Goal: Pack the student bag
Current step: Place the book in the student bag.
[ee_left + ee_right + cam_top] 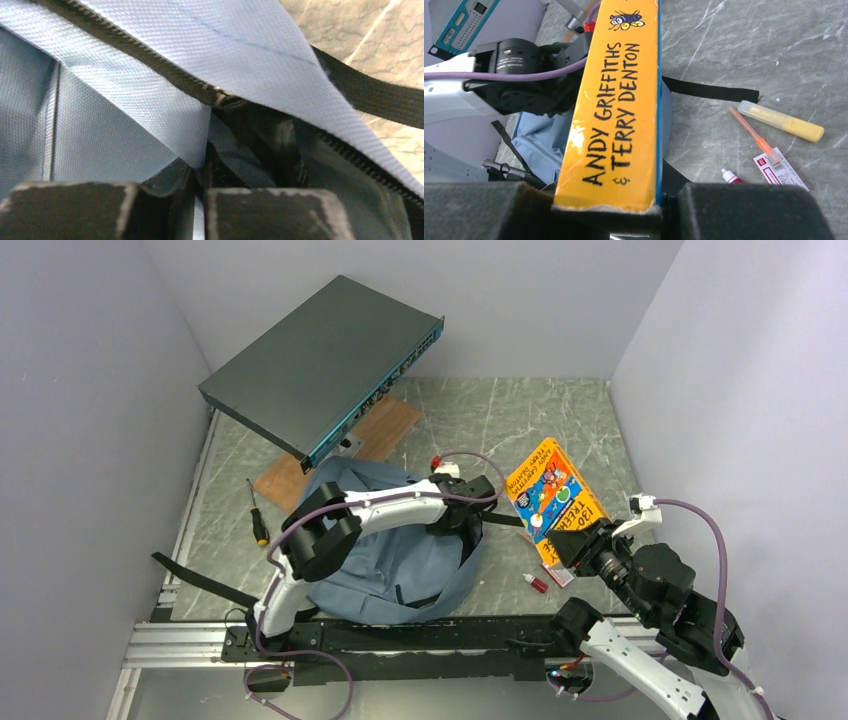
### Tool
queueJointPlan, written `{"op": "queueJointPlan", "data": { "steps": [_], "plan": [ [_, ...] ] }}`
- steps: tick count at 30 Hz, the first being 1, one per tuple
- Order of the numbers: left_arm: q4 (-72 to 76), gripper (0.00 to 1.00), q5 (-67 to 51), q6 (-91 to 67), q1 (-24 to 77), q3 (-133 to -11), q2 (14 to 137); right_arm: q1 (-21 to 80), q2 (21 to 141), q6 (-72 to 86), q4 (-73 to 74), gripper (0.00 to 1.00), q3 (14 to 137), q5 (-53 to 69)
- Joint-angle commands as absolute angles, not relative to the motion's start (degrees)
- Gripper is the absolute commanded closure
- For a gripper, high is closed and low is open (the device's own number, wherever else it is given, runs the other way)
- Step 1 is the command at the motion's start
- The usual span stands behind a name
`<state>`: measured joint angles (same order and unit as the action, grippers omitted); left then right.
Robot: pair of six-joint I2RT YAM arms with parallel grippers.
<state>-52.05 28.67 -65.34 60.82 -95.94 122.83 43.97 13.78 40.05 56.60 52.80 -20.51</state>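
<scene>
The student bag [400, 570], blue-grey fabric with black zippers, lies on the table in front of the left arm's base. My left gripper [462, 515] is at its right upper edge. In the left wrist view the gripper [200, 200] has its jaws almost together, pinching a fold of the bag's fabric [150, 100] beside the open zipper [220, 97]. My right gripper [575, 545] is shut on the lower end of an orange book [553, 498], holding it tilted just right of the bag. The right wrist view shows the book's spine [619, 115] between the pads.
A dark grey metal box [320, 365] leans at the back left over a wooden board [385, 435]. A screwdriver [257, 515] lies left of the bag. A small red bottle [537, 583], yellow marker [781, 120], orange pen [754, 135] and packet [780, 169] lie below the book.
</scene>
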Motion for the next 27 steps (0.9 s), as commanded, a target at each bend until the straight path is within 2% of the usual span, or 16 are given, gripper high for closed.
{"op": "queueJointPlan", "data": {
  "steps": [1,8,13,18,27],
  "plan": [
    [-41.61,1.0,25.57,-58.02,60.38,-91.82,115.88,44.21,13.46,39.69,51.89,1.0,53.59,-20.15],
    [-33.95,1.0,21.26,-49.39,60.77,-85.76,105.19,44.21,13.22,39.79,54.27,1.0,53.17,-18.89],
    [-23.64,1.0,10.75,-41.98,60.61,-77.31,95.48,44.2,13.68,39.44,54.08,1.0,53.14,-16.44],
    [-26.45,1.0,5.22,-36.86,59.72,-76.94,88.74,44.21,18.32,38.5,54.86,1.0,53.79,-6.51],
    [-28.73,1.0,-2.31,-32.22,53.2,-72.85,77.18,44.21,27.59,39.09,64.95,1.0,60.55,11.68]
  ]
}}
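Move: The left gripper is at the zipped flap edge of the student bag, which lies right between its fingertips; the black strap end is about 10 cm to its right and 3 cm ahead, on the table. The right gripper holds the book high; from it, the bag's mouth lies some 15 cm left, 5 cm ahead and 23 cm below. The red bottle stands almost straight below it, and the white pack about 3 cm ahead and 5 cm right, both some 27 cm down. Shut the left fingers on the bag's zipped flap edge and pull it up about 16 cm, easing back some 5 cm while the wrist turns clockwise and its right side rises. Once the flap is well on its way, keep the book gripped and swing the right hand left, down and back a few centimetres each, towards the bag's mouth, tipping it down and turning it counter-clockwise, each some 20 degrees. ##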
